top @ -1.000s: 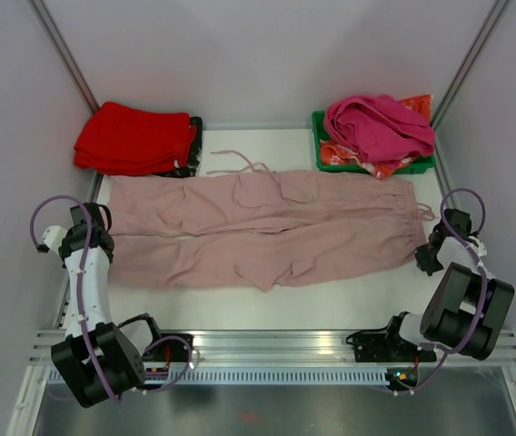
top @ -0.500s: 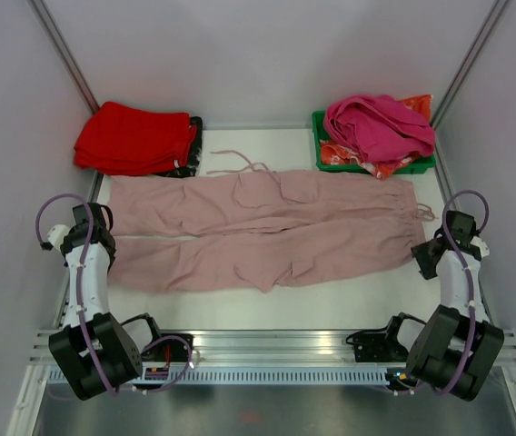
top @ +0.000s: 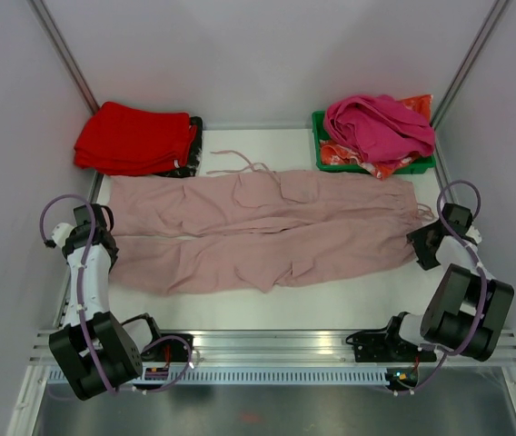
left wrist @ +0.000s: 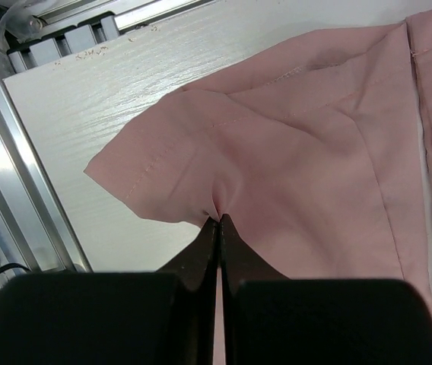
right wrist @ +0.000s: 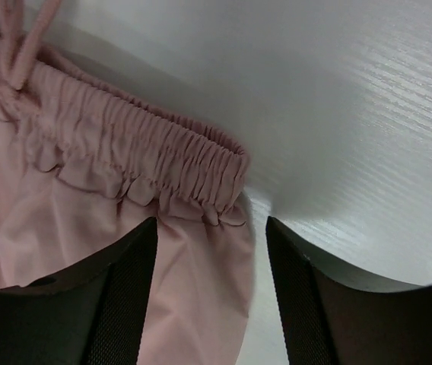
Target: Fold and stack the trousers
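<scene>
The pale pink trousers [top: 258, 232] lie flat across the table, leg hems to the left and elastic waistband to the right. My left gripper [left wrist: 217, 222] is shut on the hem edge of the near leg [left wrist: 201, 144], which puckers at the fingertips; from above the left gripper [top: 104, 238] sits at that hem. My right gripper [right wrist: 211, 224] is open, its fingers [right wrist: 128, 289] either side of the near corner of the waistband [right wrist: 140, 156], not pinching it. From above the right gripper [top: 421, 243] is at the waist end. Drawstring cords [top: 235, 162] trail at the back.
Folded red garments [top: 135, 138] are stacked at the back left. A green bin [top: 320, 154] at the back right holds a magenta garment [top: 381, 123]. An aluminium rail [top: 276, 345] runs along the near edge, and walls close in both sides.
My right gripper has opened and let go of the waistband corner, and has shifted slightly toward the back. The left gripper stays shut on the hem, hardly moved.
</scene>
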Controlling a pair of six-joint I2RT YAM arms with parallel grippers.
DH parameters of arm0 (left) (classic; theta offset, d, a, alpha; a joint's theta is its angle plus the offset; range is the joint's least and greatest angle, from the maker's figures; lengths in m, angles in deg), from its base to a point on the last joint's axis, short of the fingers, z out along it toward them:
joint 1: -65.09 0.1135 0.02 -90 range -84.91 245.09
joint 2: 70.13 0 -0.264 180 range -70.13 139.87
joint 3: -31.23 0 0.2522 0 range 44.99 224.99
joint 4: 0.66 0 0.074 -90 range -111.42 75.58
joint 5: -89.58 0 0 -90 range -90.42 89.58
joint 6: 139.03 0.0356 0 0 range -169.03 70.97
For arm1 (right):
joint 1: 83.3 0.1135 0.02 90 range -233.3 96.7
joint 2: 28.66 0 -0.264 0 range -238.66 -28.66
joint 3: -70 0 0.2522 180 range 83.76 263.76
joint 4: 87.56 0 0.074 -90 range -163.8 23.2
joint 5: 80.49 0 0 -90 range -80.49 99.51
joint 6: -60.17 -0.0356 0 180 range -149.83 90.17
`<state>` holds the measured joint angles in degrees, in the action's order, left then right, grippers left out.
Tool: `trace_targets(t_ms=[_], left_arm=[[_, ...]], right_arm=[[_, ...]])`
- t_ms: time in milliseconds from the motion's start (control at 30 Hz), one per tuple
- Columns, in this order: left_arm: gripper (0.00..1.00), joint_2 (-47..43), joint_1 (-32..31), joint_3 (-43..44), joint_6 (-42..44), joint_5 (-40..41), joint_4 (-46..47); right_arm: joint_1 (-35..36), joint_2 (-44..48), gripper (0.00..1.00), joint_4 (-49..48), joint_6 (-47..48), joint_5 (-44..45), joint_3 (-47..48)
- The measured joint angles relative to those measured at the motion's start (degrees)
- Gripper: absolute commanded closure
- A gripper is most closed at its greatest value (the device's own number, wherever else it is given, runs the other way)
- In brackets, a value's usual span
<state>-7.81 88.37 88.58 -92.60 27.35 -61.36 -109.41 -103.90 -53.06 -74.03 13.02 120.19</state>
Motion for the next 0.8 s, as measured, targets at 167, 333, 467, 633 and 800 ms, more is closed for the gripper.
trace_targets(t_ms=[167,333,467,633,800], left_arm=[[0.98,0.0,0.0,-0.2,0.0,0.1,-0.1],[0.98,0.0,0.0,-0.6,0.0,0.2,-0.3],[0.98,-0.1,0.0,-0.4,0.0,1.0,-1.1],[0.98,0.0,0.0,2.5,-0.8,4.4,-4.6],[0.98,0.0,0.0,4.7,-2.0,7.5,-8.2]], right_arm=[[0.0,-4.2,0.50,-2.9,-0.6,1.3,0.5],[0.0,-5.5,1.00,-2.5,-0.3,3.8,1.2],[0.0,-5.3,1.00,2.8,-0.6,6.7,2.6],[-0.4,-0.3,1.00,11.8,-0.6,10.6,2.4],[-2.7,7.1,1.00,19.5,0.3,13.0,2.3]])
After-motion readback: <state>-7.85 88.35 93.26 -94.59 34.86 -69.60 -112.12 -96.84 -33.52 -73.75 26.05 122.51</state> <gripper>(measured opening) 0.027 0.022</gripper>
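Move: The waistband's near corner lies almost between the right hand's open fingers, 2 cm below and 1 cm ahead and right; the drawstring is some 10 cm ahead and 2 cm right, the green basket about 28 cm ahead and 11 cm left. The left hand already holds the near leg's hem; the far leg's hem is about 16 cm straight ahead, the waistband corner roughly 76 cm right and 8 cm ahead. Right pinches the waistband corner, then draws it back about 8 cm; left, still gripping, eases up and back. ##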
